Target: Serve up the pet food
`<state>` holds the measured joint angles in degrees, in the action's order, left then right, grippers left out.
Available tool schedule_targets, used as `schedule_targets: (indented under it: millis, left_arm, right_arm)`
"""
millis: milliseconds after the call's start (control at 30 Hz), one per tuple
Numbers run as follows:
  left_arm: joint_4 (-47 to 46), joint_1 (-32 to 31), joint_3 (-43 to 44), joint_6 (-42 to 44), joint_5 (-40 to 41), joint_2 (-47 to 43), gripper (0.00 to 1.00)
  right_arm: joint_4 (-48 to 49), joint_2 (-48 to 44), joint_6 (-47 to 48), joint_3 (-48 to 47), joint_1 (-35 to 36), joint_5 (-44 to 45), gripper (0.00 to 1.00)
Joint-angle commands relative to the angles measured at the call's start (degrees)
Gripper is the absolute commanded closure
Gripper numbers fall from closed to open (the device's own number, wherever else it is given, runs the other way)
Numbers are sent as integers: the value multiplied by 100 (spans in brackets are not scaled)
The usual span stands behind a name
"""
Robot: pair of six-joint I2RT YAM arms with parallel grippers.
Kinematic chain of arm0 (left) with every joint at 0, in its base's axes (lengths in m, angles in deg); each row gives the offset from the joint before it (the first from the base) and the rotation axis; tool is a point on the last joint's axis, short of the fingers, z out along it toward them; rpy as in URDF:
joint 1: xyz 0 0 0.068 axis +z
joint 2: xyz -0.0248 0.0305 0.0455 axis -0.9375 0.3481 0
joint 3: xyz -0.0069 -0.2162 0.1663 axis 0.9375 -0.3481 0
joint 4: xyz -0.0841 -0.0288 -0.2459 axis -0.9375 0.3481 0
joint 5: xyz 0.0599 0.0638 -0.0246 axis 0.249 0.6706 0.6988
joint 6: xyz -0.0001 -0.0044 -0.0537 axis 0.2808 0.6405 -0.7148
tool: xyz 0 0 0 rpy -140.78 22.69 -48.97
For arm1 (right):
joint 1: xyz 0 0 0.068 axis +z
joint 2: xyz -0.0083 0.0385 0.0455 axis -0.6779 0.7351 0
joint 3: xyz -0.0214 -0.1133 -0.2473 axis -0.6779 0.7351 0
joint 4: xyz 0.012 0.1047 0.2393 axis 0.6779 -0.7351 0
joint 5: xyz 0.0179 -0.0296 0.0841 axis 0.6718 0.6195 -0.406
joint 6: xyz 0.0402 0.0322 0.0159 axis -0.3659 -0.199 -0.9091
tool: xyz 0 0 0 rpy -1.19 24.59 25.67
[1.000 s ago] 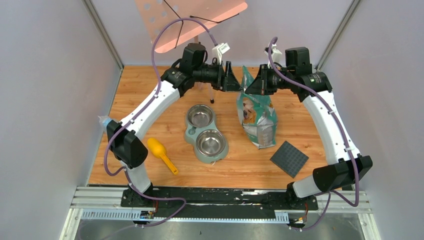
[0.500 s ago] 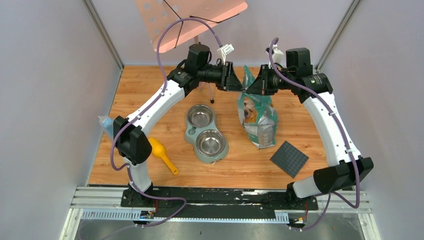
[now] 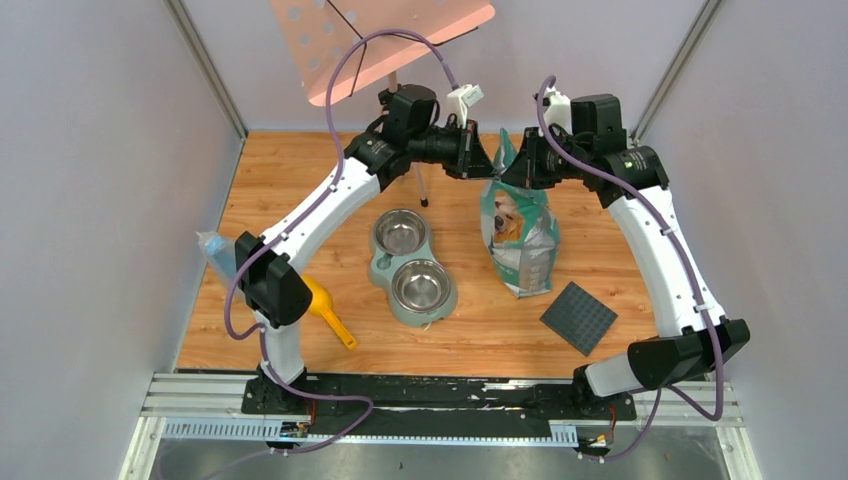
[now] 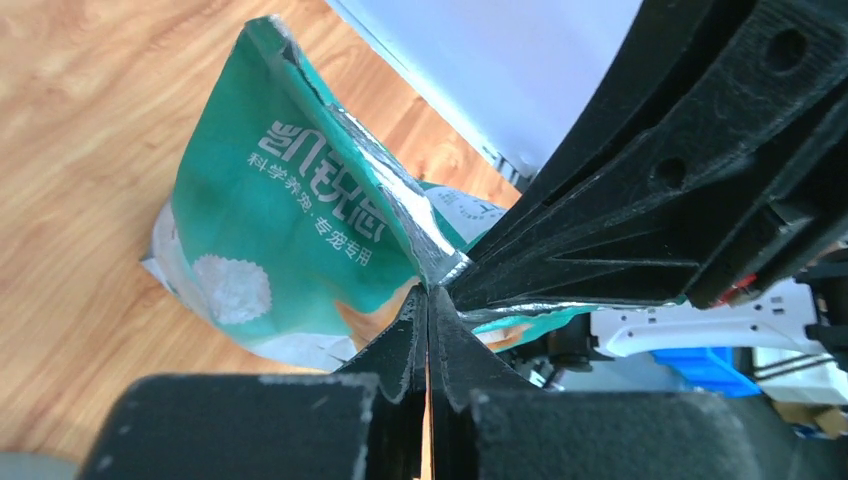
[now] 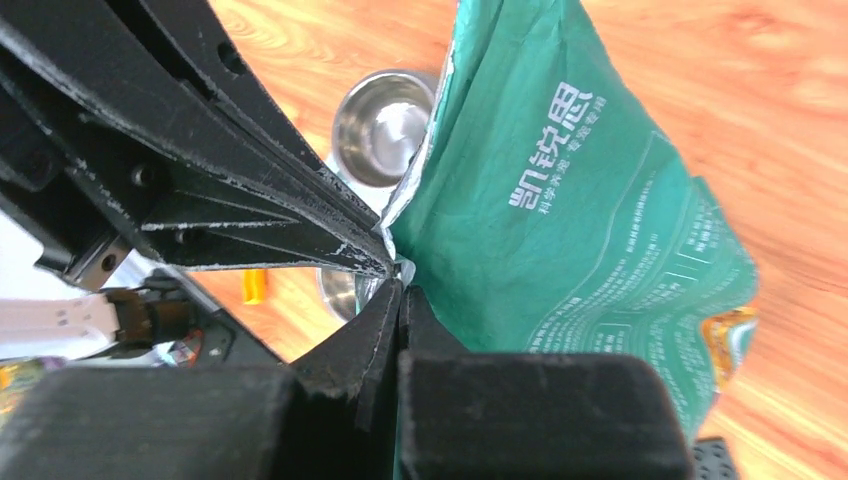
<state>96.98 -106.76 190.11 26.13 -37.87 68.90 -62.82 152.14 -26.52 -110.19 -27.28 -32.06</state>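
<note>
The teal-green bag with a golden dog stands tilted right of the bowls, its top lifted. My left gripper is shut on the bag's top edge from the left. My right gripper is shut on that edge from the right, tip to tip with the left. In the left wrist view the gripper pinches the silver-lined rim of the bag. The right wrist view has the gripper closed against the bag. The pet food is hidden.
A pale green double bowl stand with two steel bowls sits left of the bag. A yellow scoop lies by the left arm. A dark square mat lies front right. A pink perforated stand hangs over the back edge.
My left gripper moved right to the bag's top and shut on it. The bag's top rose and the bag now stands straighter. The right gripper stayed shut on the bag.
</note>
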Motion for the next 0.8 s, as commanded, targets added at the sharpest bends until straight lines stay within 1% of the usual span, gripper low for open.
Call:
schedule_targets:
  millis: [0, 100, 167, 233, 367, 467, 500, 567, 633, 767]
  left_arm:
    - [936, -48, 233, 757, 1128, -123, 100]
    - [1275, -54, 173, 1047, 1760, -294, 100]
    - [1446, -50, 63, 1136, 2062, -417, 100]
    - [1503, -54, -64, 1191, 2215, -557, 100]
    - [1409, -57, -228, 1178, 2084, -772, 100]
    - [1181, -51, -210, 1139, 1812, -891, 100]
    - [1127, -54, -152, 1127, 1759, -907, 100]
    - [895, -51, 3, 1102, 1498, -930, 100]
    - [768, -61, 215, 1075, 1264, -906, 100]
    - [622, -99, 535, 977, 1100, -828, 100]
  right_arm:
    - [99, -184, 643, -796, 11, 1845, 100]
    - [116, -200, 960, -1157, 39, 2519, 100]
    - [170, -222, 1199, -1305, 45, 3098, 100]
    - [224, -254, 1414, -1403, 50, 3350, 100]
    - [236, -368, 1444, -1275, 42, 3139, 100]
    - [193, -397, 1323, -1177, 43, 2396, 100]
    - [148, -364, 1261, -1207, 48, 2200, 97]
    - [71, -253, 1155, -1298, 47, 1993, 74]
    - [22, -132, 1136, -1385, 43, 1959, 58]
    - [-29, 90, 882, -1590, 48, 1927, 38]
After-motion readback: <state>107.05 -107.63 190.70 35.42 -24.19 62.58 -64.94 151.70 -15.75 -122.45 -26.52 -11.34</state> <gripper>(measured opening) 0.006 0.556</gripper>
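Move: At the bag's mouth, the shut fingertips of both hands almost meet on the rim. The pet food bag's middle lies about 15 cm below them and 5 cm back, 4 cm to the right of the left hand and 3 cm to the right of the right hand. From the left hand, the double bowl sits some 7 cm back and 15 cm left; from the right hand, the black mat lies 17 cm back and 13 cm right. Both are roughly 31 cm below. Parting at the bag's rim, the right hand swings about 7 cm right, 5 cm up and 3 cm forward, turning its fingers clockwise some 25 degrees, then stops, eases slightly back left and opens to about half, clear of the rim. The left hand, fingers still shut, draws about 4 cm left, dipping and then rising again, and comes off the rim. ##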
